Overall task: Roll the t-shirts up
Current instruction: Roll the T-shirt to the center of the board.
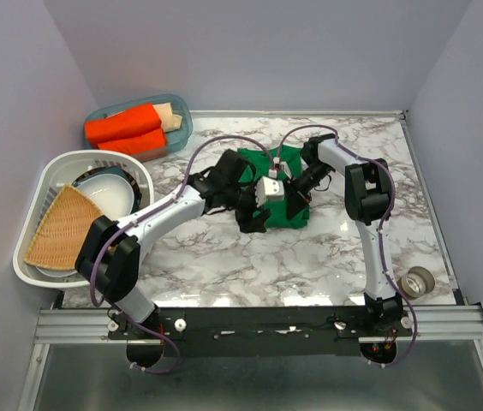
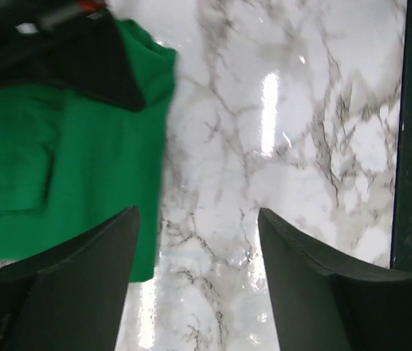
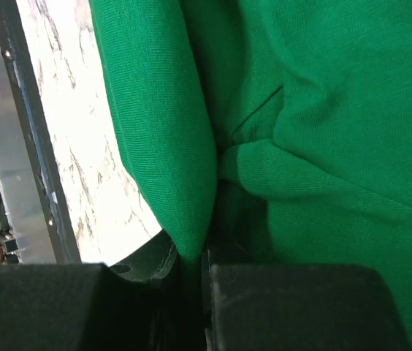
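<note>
The green t-shirt (image 1: 257, 159) lies folded on the marble table (image 1: 224, 257) at the middle, partly covered by both arms. My left gripper (image 1: 253, 220) hovers at the shirt's near left edge. In the left wrist view it (image 2: 197, 212) is open and empty over bare marble, with the shirt (image 2: 67, 168) to its left. My right gripper (image 1: 295, 204) is over the shirt's near right part. In the right wrist view it (image 3: 202, 252) is shut on a fold of the green fabric (image 3: 323, 146), which bunches up between the fingers.
A pale blue bin (image 1: 181, 111) with orange rolled cloths (image 1: 126, 128) stands at the back left. A white basket (image 1: 143, 171) holding a bowl and a wicker piece (image 1: 62, 227) stands at the left. A tape roll (image 1: 417, 280) lies at the near right.
</note>
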Controlling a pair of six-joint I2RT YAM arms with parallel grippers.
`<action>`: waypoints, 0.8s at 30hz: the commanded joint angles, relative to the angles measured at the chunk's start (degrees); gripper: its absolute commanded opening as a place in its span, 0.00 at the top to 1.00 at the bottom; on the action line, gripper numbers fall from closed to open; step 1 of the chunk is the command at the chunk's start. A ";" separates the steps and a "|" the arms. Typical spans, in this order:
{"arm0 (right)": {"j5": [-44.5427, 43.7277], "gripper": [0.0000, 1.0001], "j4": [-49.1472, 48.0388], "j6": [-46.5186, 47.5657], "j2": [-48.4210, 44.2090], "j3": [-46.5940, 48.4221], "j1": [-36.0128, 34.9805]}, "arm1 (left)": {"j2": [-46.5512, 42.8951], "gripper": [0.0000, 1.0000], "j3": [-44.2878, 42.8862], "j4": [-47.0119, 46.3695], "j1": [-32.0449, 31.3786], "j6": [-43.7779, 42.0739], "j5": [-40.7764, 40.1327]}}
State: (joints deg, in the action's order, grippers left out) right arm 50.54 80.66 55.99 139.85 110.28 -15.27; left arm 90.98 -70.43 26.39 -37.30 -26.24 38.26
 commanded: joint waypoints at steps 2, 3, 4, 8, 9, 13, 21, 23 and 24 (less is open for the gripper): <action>-1.50 0.82 6.70 0.70 2.27 0.29 0.24 | 1.30 0.28 2.40 6.21 -2.60 -18.20 -4.68; -1.41 0.82 6.70 0.88 2.35 0.20 0.24 | 1.48 0.28 3.80 5.95 -2.78 -19.54 -7.21; -1.33 0.82 6.70 1.05 2.18 0.11 0.24 | 1.48 0.28 4.60 4.39 -2.87 -20.77 -8.37; -1.33 0.82 6.70 1.32 2.09 -0.06 0.24 | 3.05 0.26 6.27 2.26 -3.04 -25.96 -11.10; -1.41 0.82 6.70 1.23 2.09 -0.06 0.32 | 3.93 0.26 5.49 2.61 -3.04 -26.40 -11.45; -1.41 0.82 6.70 1.41 2.09 -0.06 0.32 | 7.89 0.25 3.46 3.50 -3.04 -25.88 -14.34; -1.06 0.81 6.70 2.11 1.83 -0.50 0.24 | 14.57 0.24 -0.31 3.93 -3.04 -25.79 -18.22; -1.06 0.81 6.70 2.20 1.74 -0.50 0.24 | 15.97 0.24 -1.02 4.98 -3.04 -26.75 -18.40; -1.06 0.81 6.70 2.20 1.83 -0.50 0.24 | 16.51 0.24 -1.98 5.68 -3.04 -27.11 -18.48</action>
State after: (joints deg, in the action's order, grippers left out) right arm 50.65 80.68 56.16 139.85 110.26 -15.27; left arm 104.97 -69.23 29.98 -40.21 -51.13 22.15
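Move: Lying about 14 cm below the left hand, some 4 cm ahead and 4 cm to its left, is the left end of the T-shirt's rolled near edge. The right gripper, shut on the roll's right end, is about 6 cm ahead of the left hand, 8 cm to its right and 13 cm lower. The flat unrolled part centres roughly 15 cm straight ahead. From the right hand, the roll's left end lies about 12 cm left and 2 cm back. Coming down open onto the roll's left end, the left hand drops about 12 cm. It first slips some 2 cm back, then swings forward about 4 cm and drifts 3 cm left, while the wrist tips the fingers some 25 degrees more steeply down and turns slightly clockwise. The fingers stay wide, one over the cloth, the other over bare marble just behind the near edge. The right hand stays put and keeps its pinch on the right end. ##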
